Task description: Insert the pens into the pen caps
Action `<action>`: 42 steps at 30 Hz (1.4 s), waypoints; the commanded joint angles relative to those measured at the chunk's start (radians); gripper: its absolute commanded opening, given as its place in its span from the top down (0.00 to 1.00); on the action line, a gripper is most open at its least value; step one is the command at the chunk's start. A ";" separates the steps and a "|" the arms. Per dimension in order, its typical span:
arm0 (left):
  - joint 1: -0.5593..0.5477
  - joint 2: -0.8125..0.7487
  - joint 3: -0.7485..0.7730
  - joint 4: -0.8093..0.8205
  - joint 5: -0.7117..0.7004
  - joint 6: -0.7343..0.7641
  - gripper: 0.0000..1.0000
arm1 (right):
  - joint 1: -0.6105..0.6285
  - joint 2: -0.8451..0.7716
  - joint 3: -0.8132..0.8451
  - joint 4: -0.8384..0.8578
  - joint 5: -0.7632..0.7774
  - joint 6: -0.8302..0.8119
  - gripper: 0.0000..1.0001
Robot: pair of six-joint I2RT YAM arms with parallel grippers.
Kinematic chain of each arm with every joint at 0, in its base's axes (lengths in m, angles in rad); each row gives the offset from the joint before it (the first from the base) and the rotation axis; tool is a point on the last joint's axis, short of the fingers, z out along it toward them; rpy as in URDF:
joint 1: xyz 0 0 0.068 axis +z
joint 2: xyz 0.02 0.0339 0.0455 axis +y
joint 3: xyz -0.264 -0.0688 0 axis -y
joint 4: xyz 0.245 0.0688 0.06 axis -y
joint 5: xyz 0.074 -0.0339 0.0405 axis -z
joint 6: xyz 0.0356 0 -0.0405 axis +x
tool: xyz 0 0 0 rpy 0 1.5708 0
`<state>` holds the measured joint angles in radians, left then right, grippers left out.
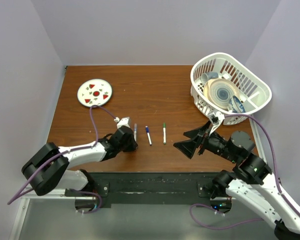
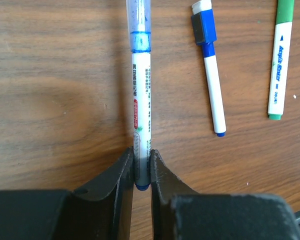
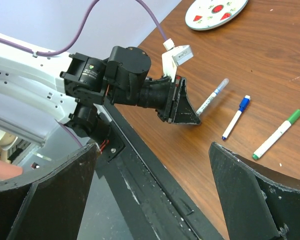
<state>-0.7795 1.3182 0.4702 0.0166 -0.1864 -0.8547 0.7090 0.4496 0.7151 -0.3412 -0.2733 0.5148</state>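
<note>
Three white-barrelled pens lie side by side on the wooden table. The left pen (image 2: 141,95) has a clear cap with a blue band. My left gripper (image 2: 141,156) is shut on its near end, low at the table; it also shows in the top view (image 1: 132,144). The middle pen (image 2: 210,65) wears a blue cap. The right pen (image 2: 280,60) wears a green cap. My right gripper (image 1: 186,140) is wide open and empty, right of the green-capped pen (image 1: 164,133), near the table's front edge. No loose caps show.
A round white plate (image 1: 94,92) with red fruit prints sits at the back left. A white basket (image 1: 254,75) holding dishes stands at the back right. The black mounting rail (image 3: 155,175) runs along the table's near edge under my right gripper.
</note>
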 commanded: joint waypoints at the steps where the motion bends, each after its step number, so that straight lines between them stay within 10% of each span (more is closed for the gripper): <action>1: 0.005 -0.031 0.012 -0.083 0.007 -0.017 0.79 | 0.003 -0.012 0.046 -0.001 0.025 -0.022 0.01; 17: 0.003 -0.252 0.111 -0.211 0.048 0.037 0.50 | 0.004 -0.006 0.052 0.013 0.003 -0.004 0.01; 26: 0.005 -0.566 0.197 -0.136 0.054 0.224 0.00 | 0.004 0.003 0.035 -0.054 0.104 -0.009 0.01; 42: 0.003 -0.863 0.111 0.002 0.232 0.332 0.00 | 0.003 0.084 0.139 -0.259 0.436 0.091 0.01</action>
<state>-0.7792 0.4747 0.5995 -0.0364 0.0216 -0.5636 0.7090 0.5140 0.8028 -0.5640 0.0643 0.5690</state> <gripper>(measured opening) 0.997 0.986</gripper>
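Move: The left hand has the capped light-blue pen between its fingertips, pinched near its tail just above the table; the pen's middle lies about 5 cm ahead of the hand point. The blue pen lies some 6 cm to the left hand's right and 5 cm ahead, the green pen about 13 cm right and 6 cm ahead, both roughly 1 cm lower. From the raised right hand the capped pen is about 13 cm ahead, 19 cm left and 28 cm below. The left hand draws back low along the table about 2 cm as its fingers ease open and let go of the capped pen beside the blue pen, then it climbs fast, close to 30 cm in all, opening wide, its fingers tipping upward some 45 degrees as it drifts a little farther back. The empty, wide-open right hand waits well above the table, then late on swings clockwise about 20 degrees while moving roughly 4 cm forward, as much to the right and a bit less down. ##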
